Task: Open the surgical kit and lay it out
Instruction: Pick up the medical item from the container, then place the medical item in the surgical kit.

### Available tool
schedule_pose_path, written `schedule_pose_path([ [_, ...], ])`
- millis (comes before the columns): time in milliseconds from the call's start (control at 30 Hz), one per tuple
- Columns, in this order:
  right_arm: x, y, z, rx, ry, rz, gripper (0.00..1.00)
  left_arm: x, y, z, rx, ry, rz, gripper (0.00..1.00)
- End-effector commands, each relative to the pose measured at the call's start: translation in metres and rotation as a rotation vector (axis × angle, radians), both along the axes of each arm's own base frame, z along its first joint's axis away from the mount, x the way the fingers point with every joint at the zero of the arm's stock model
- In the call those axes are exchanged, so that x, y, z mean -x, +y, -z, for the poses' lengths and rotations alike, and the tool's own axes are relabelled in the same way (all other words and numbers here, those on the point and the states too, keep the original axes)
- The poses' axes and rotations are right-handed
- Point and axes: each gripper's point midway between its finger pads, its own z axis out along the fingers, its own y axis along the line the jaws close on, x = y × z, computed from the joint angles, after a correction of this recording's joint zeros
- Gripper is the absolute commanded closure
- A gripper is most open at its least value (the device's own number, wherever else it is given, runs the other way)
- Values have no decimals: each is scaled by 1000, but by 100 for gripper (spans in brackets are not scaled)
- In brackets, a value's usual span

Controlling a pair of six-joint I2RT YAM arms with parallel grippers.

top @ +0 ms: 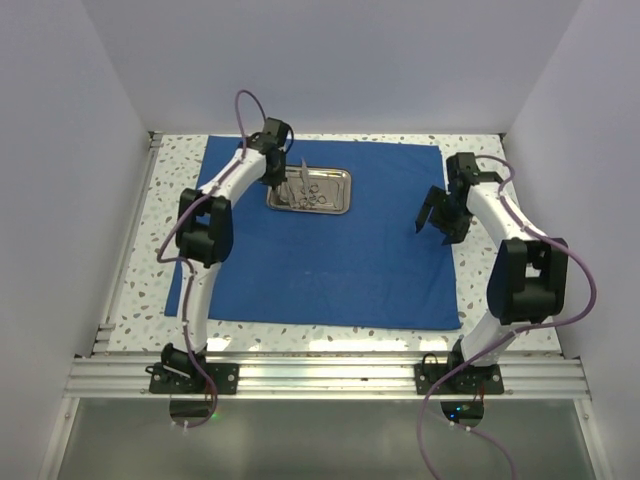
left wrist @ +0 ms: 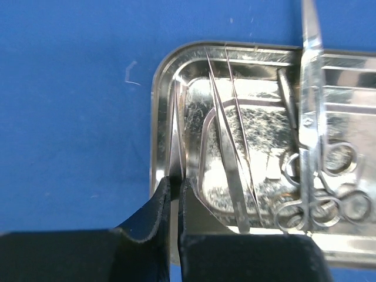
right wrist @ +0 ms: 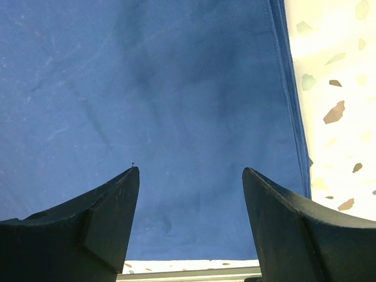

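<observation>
The surgical kit lies opened out: its royal-blue cloth (top: 330, 260) is spread flat, and the steel tray (top: 345, 192) sits on the far middle part of it. My left gripper (top: 278, 180) is down at the tray's left end. In the left wrist view it (left wrist: 176, 179) is shut on a slim silver instrument (left wrist: 175, 129) that runs along the tray's left wall (left wrist: 155, 117). Tweezers (left wrist: 226, 141), scissors (left wrist: 309, 117) and ring handles (left wrist: 317, 205) lie in the tray. My right gripper (top: 432, 225) hangs open over the cloth's right part (right wrist: 176, 88), holding nothing.
Speckled tabletop (top: 170, 170) shows around the cloth, and in the right wrist view it lies to the right (right wrist: 335, 88) of the hem. A metal rail (top: 320, 375) carrying both arm bases runs along the near edge. White walls enclose the table.
</observation>
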Motion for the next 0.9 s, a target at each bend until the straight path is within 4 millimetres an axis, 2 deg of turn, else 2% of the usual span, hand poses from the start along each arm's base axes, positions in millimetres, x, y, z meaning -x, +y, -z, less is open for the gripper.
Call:
schedule_pose_path([
  [0,-3,-1,-38,36,-70,4,26,-15,7,-114,52,-221,-7,100],
  [33,-3,-2,-43,42,-76,7,26,-13,7,-119,59,-226,-6,100],
  [67,-3,-2,-49,46,-90,10,26,-7,6,-116,63,-211,-2,100],
  [100,-2,-1,-54,44,-97,15,26,-1,6,-130,83,-231,-2,100],
  [133,-1,-1,-57,39,-104,20,26,5,7,-132,87,-231,-4,100],
  [233,8,4,-66,14,-126,20,26,38,15,-130,103,-218,-19,100],
  [267,14,6,-69,6,-133,23,26,63,22,-120,96,-180,-25,100],
  [300,18,7,-69,0,-137,23,26,74,25,-116,96,-168,-22,100],
  [333,26,9,-66,-9,-129,22,26,98,33,-89,72,-101,-25,100],
  [367,30,9,-66,-12,-129,28,26,110,40,-98,65,-121,-34,100],
  [400,35,9,-72,-15,-156,32,26,122,45,-92,55,-106,-43,100],
  [433,43,13,-66,-40,-141,24,25,143,53,-68,31,-55,-49,100],
  [467,48,16,-66,-54,-145,11,25,153,58,-73,36,-75,-62,100],
  [500,52,16,-71,-62,-174,5,24,163,61,-66,34,-64,-68,100],
  [533,60,17,-63,-62,-159,-5,24,170,63,-59,36,-57,-78,100],
  [567,66,19,-62,-74,-146,-13,24,187,67,-46,40,-22,-99,100],
  [633,75,21,-59,-86,-141,-36,24,205,71,-26,34,25,-115,100],
  [667,78,22,-58,-95,-144,-46,24,207,71,-23,38,33,-120,93],
  [700,80,23,-57,-98,-144,-49,24,209,73,-19,32,41,-124,69],
  [800,89,29,-55,-136,-159,-55,23,214,82,-19,-21,80,-158,31],
  [867,94,31,-53,-152,-178,-55,23,199,81,-41,-14,23,-180,23],
])
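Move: The closed left gripper already holds the tweezers over the tray. The spot of blue cloth they go to is about 24 cm back, 8 cm left and 4 cm below it. The tray's middle is some 8 cm right and about level, with the other tweezers 3 cm right and level, and the scissors 7 cm right, 2 cm farther out, all about 3 cm below. From the right gripper, that cloth spot is roughly 42 cm left, 5 cm back and 8 cm below. Lift the left gripper with its pinched tweezers some 12 cm up out of the tray, then sweep it about 23 cm back and 8 cm left in an arc down over the bare cloth. Near the bottom, open the fingers wide to let go of the tweezers. Meanwhile draw the empty, open right gripper up and then about 9 cm back. ##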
